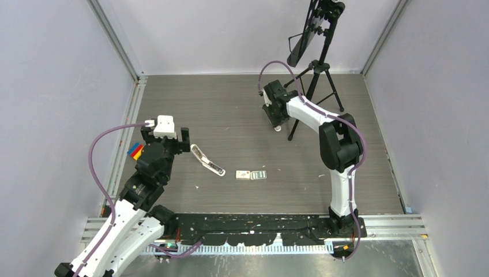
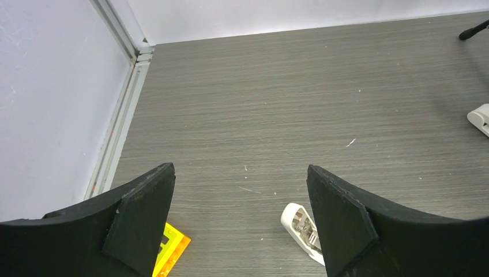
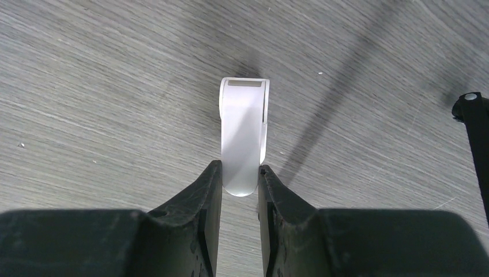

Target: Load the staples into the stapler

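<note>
The stapler (image 1: 207, 161), long, slim and white, lies open on the grey table with its silver channel facing up. In the left wrist view its end (image 2: 300, 225) shows beside my right finger. The staples' white box marked red (image 1: 243, 175) and the grey tray (image 1: 259, 174) lie just right of it. My left gripper (image 1: 168, 144) (image 2: 241, 173) is open and empty, just left of the stapler. My right gripper (image 1: 275, 118) (image 3: 239, 170) is far back, shut on the sides of a short stubby white stapler (image 3: 244, 135).
A black tripod (image 1: 314, 86) with a dark panel stands at the back right, one foot (image 3: 476, 115) close to my right gripper. A coloured block (image 1: 135, 151) (image 2: 170, 254) lies to the left of my left gripper. Metal rails and walls bound the table.
</note>
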Robot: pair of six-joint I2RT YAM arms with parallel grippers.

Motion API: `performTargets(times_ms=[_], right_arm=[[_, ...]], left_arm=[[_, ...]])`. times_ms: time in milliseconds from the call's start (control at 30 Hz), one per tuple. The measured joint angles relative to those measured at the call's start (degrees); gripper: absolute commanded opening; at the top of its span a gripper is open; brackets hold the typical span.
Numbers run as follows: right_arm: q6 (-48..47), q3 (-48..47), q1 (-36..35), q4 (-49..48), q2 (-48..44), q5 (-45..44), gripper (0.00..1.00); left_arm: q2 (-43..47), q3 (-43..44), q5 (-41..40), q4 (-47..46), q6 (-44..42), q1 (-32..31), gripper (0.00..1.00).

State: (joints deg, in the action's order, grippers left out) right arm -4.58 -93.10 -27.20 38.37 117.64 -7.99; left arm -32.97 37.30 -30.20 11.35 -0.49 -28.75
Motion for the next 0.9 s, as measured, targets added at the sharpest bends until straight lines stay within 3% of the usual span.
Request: performTargets(times_ms=[600,667,900], right_arm=[[-1.05,-0.20,0.33,-1.27,1.01,0.94,0.41],[-0.66,-0.17,0.33,-1.22,0.76,1.18,0.47],[5.86,5.49,-0.07,-1.33,-10.16,1.88,0.57]], left_arm=[[0.02,0.00,1.09,0.02,0.00,0.00,0.86],[0.20,0.00,1.31,0.04,0.00,0.00,0.86],[0.98,0.00,1.95,0.09,0.98,0.00,0.86]])
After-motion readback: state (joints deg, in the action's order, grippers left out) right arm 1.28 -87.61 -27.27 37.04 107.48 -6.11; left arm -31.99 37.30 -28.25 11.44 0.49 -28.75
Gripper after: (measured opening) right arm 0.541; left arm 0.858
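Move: The right gripper still holds the closed stapler by its rear end; the stapler's middle is about 2 cm ahead of that hand, 1 cm left and 2 cm below. The tripod foot stands some 3 cm back and 5 cm right of the hand, the open stapler about 13 cm back and 27 cm left, the staples box roughly 18 cm back and 12 cm left. From the left gripper the closed stapler lies about 16 cm ahead, 34 cm right and 23 cm below. Open the right fingers and let go of the closed stapler's rear end, easing barely half a centimetre down and forward as they part. Then lift the hand, slowly at first and then fast, about 5 cm up off the stapler, drawing back some 2 cm towards the base, fingers still widening and the wrist rolling slightly so its left side rises. ##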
